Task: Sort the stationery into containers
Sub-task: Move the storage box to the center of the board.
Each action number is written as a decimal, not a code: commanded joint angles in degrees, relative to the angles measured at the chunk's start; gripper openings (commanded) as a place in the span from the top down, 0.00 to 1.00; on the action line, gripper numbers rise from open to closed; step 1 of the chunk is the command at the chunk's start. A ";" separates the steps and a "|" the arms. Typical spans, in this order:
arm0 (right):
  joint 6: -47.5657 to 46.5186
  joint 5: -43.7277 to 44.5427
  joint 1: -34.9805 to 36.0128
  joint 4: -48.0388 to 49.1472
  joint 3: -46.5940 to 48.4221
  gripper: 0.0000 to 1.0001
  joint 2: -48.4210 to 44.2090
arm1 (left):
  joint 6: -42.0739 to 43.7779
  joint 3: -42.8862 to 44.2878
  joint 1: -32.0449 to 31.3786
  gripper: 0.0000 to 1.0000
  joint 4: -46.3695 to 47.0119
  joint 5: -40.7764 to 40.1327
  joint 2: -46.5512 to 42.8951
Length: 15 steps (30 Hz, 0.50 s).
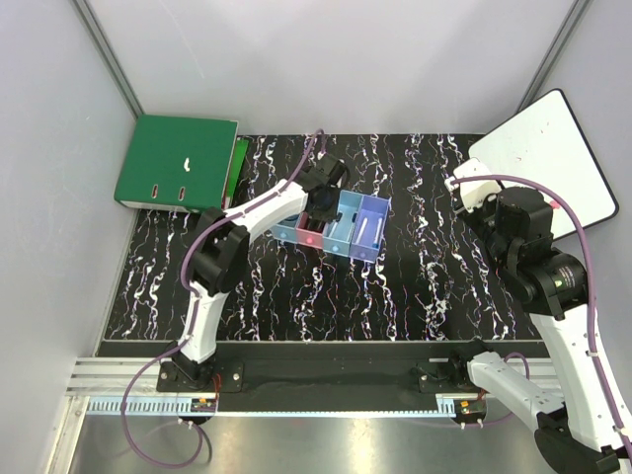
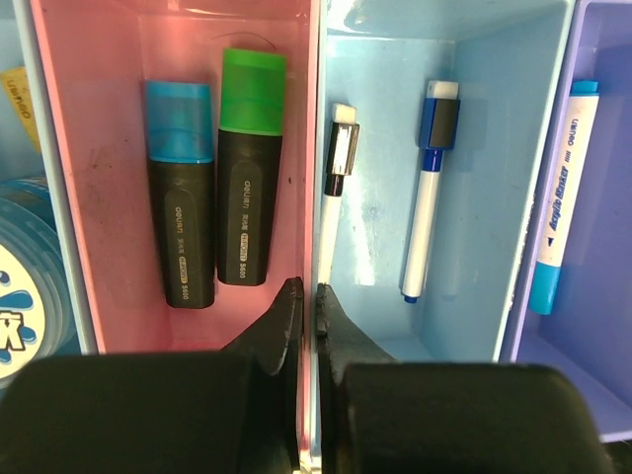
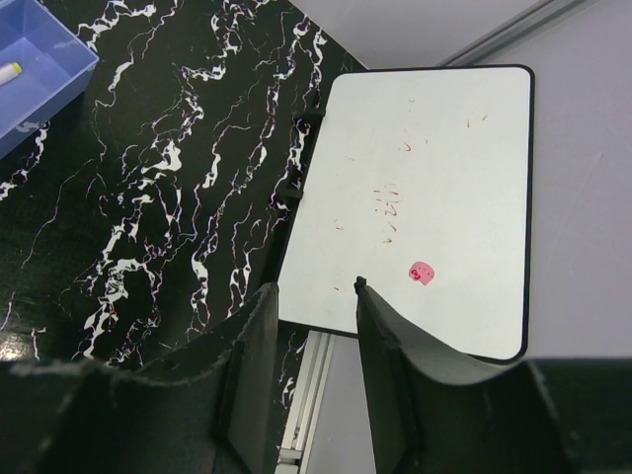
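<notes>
The containers stand in a row mid-table. In the left wrist view the pink bin holds two black markers, one blue-capped and one green-capped. The light blue bin holds two thin white pens. The purple bin holds a white marker. The tape roll lies in the far-left bin. My left gripper straddles the wall between the pink and light blue bins and is shut on it. My right gripper is open and empty over the board's edge.
A green ring binder lies at the back left. A white board with a black rim leans at the back right and also shows in the right wrist view. The purple bin's corner shows top left there.
</notes>
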 commanded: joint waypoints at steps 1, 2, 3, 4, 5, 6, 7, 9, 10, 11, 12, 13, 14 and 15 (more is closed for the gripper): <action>0.77 -1.09 -0.21 0.21 0.81 0.55 -0.21 | -10.02 -3.66 -2.60 1.00 -4.83 4.56 -2.72; 0.68 -1.01 -0.21 0.04 0.89 0.55 -0.13 | -10.74 -4.10 -2.95 1.00 -4.74 6.38 -2.81; 0.68 -0.92 -0.21 0.03 0.89 0.55 -0.13 | -11.70 -4.71 -3.48 1.00 -4.74 6.84 -2.90; 0.68 -0.92 -0.21 -0.05 0.89 0.55 -0.21 | -13.71 -5.07 -3.66 1.00 -4.66 7.45 -2.99; 0.59 -0.92 -0.21 -0.32 0.81 0.55 -0.13 | -14.69 -5.24 -3.92 1.00 -4.57 8.41 -2.99; 0.68 -0.74 -0.21 -0.41 0.72 0.55 -0.13 | -15.48 -5.16 -4.27 1.00 -4.48 8.94 -2.64; 0.77 -0.74 -0.21 -0.58 0.54 0.56 -0.30 | -16.88 -4.98 -4.45 1.00 -4.39 9.47 -2.55; 0.77 -0.65 -0.13 -0.85 0.02 0.56 -0.39 | -18.21 -4.98 -5.06 1.00 -4.39 10.27 -2.28; 0.85 -0.65 -0.21 -0.93 -0.16 0.55 -0.48 | -19.70 -5.16 -5.33 1.00 -4.39 10.27 -2.37; 0.86 -0.57 -0.21 -1.02 -0.42 0.55 -0.56 | -20.49 -5.51 -5.33 1.00 -4.39 11.14 -2.46; 0.94 -0.39 -0.21 -1.11 -0.42 0.55 -0.48 | -21.37 -6.55 -5.33 1.00 -3.96 11.58 -3.07; 1.03 -0.39 -0.30 -1.20 -0.60 0.56 -0.48 | -23.21 -7.17 -5.24 1.00 -3.60 12.11 -3.33; 0.94 -0.39 -0.21 -1.28 -0.86 0.55 -0.56 | -24.18 -7.88 -5.24 1.00 -3.08 12.98 -3.77; 0.94 -0.48 -0.21 -1.28 -0.95 0.56 -0.48 | -25.06 -8.58 -5.24 1.00 -2.38 13.69 -4.21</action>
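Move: Between the left fingers, already shut, is the wall dividing the storage box's pink and light-blue compartments. The middle of the board lies about 6 cm back, 2 cm right and 6 cm below them. The highlighters sit some 3 cm left and 3 cm ahead, the white-and-blue marker 3 cm right and 3 cm ahead, the round tin 9 cm left and 2 cm ahead. From the idle right hand, the board's middle is roughly 29 cm left, 11 cm ahead and well below. Dragging the storage box by its pinched divider, the left hand goes back about 5 cm and right about 3 cm at an unchanged height, towards the middle of the board; the back part leads and the rightward part joins in as it goes. The wrist turns some 10 degrees counter-clockwise and brings the fingers slightly steeper, while they keep their hold. ##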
